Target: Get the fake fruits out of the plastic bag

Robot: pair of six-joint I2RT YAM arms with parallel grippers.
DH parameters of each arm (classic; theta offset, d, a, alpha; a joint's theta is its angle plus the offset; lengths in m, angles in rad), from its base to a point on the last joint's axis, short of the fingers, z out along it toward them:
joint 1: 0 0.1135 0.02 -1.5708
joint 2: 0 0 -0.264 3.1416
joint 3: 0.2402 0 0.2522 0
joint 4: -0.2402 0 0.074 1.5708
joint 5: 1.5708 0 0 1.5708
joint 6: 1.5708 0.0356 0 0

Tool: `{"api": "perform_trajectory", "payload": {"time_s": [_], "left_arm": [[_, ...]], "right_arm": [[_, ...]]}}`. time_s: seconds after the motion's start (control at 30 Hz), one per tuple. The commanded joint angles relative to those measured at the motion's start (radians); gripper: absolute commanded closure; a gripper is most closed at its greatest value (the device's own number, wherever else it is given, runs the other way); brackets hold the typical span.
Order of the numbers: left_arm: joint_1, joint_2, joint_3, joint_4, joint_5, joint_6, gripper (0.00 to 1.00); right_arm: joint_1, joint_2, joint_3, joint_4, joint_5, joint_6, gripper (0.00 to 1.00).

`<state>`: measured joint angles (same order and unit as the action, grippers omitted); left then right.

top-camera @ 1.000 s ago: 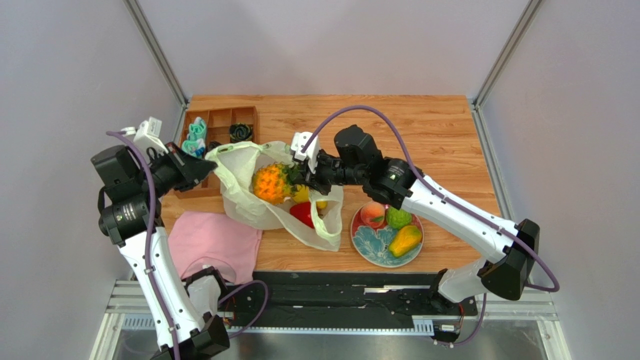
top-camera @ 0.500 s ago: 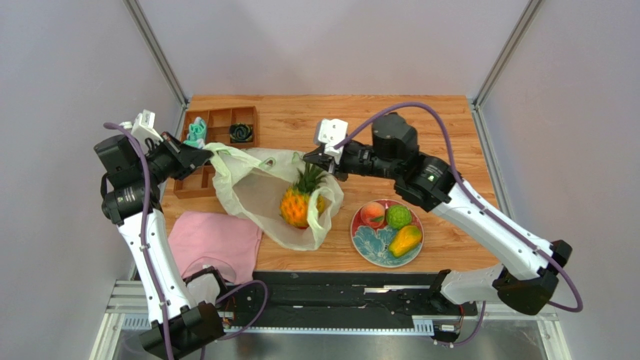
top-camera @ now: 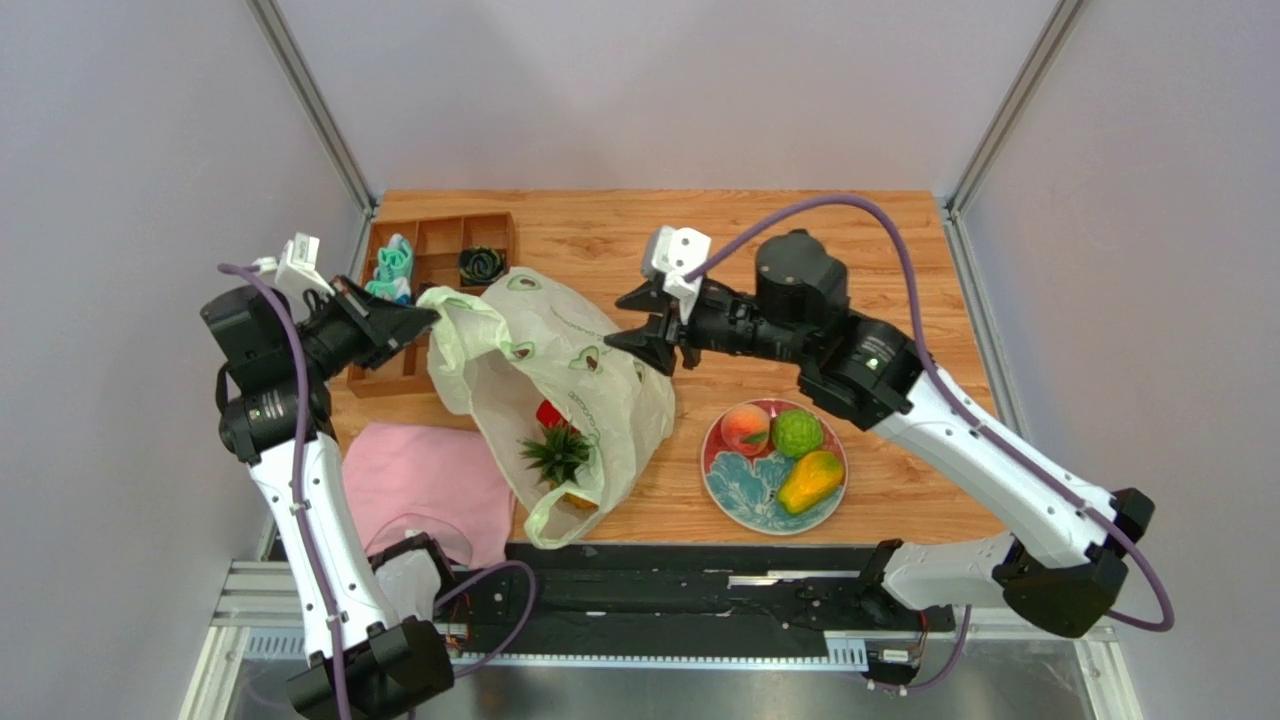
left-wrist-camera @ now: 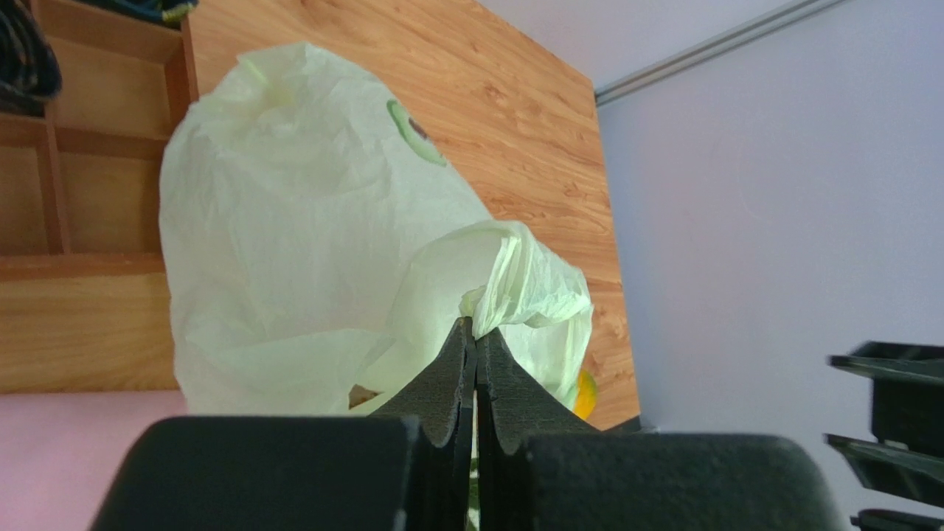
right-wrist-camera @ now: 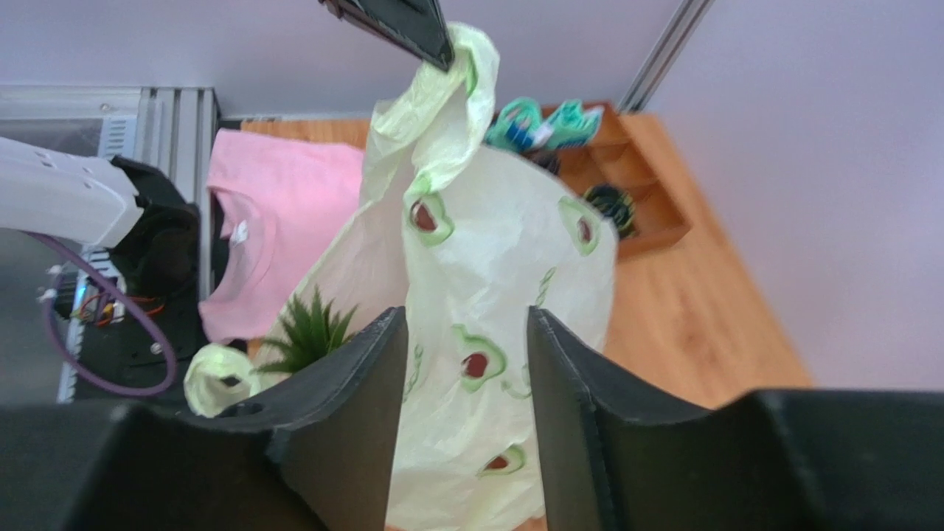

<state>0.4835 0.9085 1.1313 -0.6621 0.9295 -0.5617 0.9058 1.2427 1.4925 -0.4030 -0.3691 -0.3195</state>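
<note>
The pale green plastic bag (top-camera: 579, 368) with avocado prints hangs from my left gripper (top-camera: 425, 318), which is shut on a bunched fold of it (left-wrist-camera: 521, 290). The bag slopes down toward the near table edge. A pineapple's green crown (top-camera: 558, 450) and a red fruit (top-camera: 550, 416) show through the bag near its lower end. My right gripper (top-camera: 631, 327) hovers open just right of the bag's top, holding nothing. In the right wrist view the bag (right-wrist-camera: 499, 288) lies beyond the open jaws, with the crown (right-wrist-camera: 310, 330) at the left. A peach (top-camera: 744, 429), a bumpy green ball (top-camera: 796, 434) and a mango (top-camera: 812, 480) lie on the plate.
The flower-patterned plate (top-camera: 739, 488) sits right of the bag. A pink cloth (top-camera: 421, 480) lies at the near left. A wooden divided tray (top-camera: 436, 263) with teal and dark items stands at the far left, behind the left gripper.
My right gripper has drawn up and back out of the bag and opened. The pineapple dropped toward the bag's near end, and the bag now drapes over it.
</note>
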Motion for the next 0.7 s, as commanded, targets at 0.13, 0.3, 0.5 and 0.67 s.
{"api": "perform_trajectory", "payload": {"time_s": [0.13, 0.3, 0.5, 0.67], "left_arm": [[-0.016, -0.105, -0.163, 0.013, 0.022, -0.061, 1.0], [-0.017, -0.135, -0.194, 0.013, 0.012, -0.067, 1.0], [-0.016, -0.158, -0.214, 0.006, 0.015, -0.067, 1.0], [-0.014, -0.191, -0.211, -0.001, 0.014, -0.069, 1.0]], "right_arm": [[0.057, 0.093, -0.126, -0.1, -0.135, -0.004, 0.49], [0.085, 0.196, -0.14, -0.056, -0.175, -0.023, 0.39], [0.143, 0.296, -0.091, -0.005, -0.098, 0.017, 0.24], [0.148, 0.357, -0.092, 0.046, 0.094, 0.14, 0.27]]}}
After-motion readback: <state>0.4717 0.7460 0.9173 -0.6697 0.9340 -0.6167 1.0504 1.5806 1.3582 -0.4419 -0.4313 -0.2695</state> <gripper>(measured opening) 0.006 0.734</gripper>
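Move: The pineapple stands in the open bag about 28 cm below my right hand, some 9 cm to its left and 4 cm back. From that hand, the red pepper in the bag is about 4 cm ahead and 12 cm left, slightly lower than the pineapple. The plate is roughly 18 cm right and 4 cm ahead, on the table. From my left hand, the pineapple is about 9 cm back, 11 cm right and 22 cm down. I plunge my right hand about 20 cm down to the pineapple's crown, carrying it some 7 cm left and 4 cm back, while the fingers tip further downward and spread from roughly half to three-quarters open. My left hand keeps its pinch on the bag's rim as it sinks about 5 cm, mostly early on, and draws slightly back and right. ##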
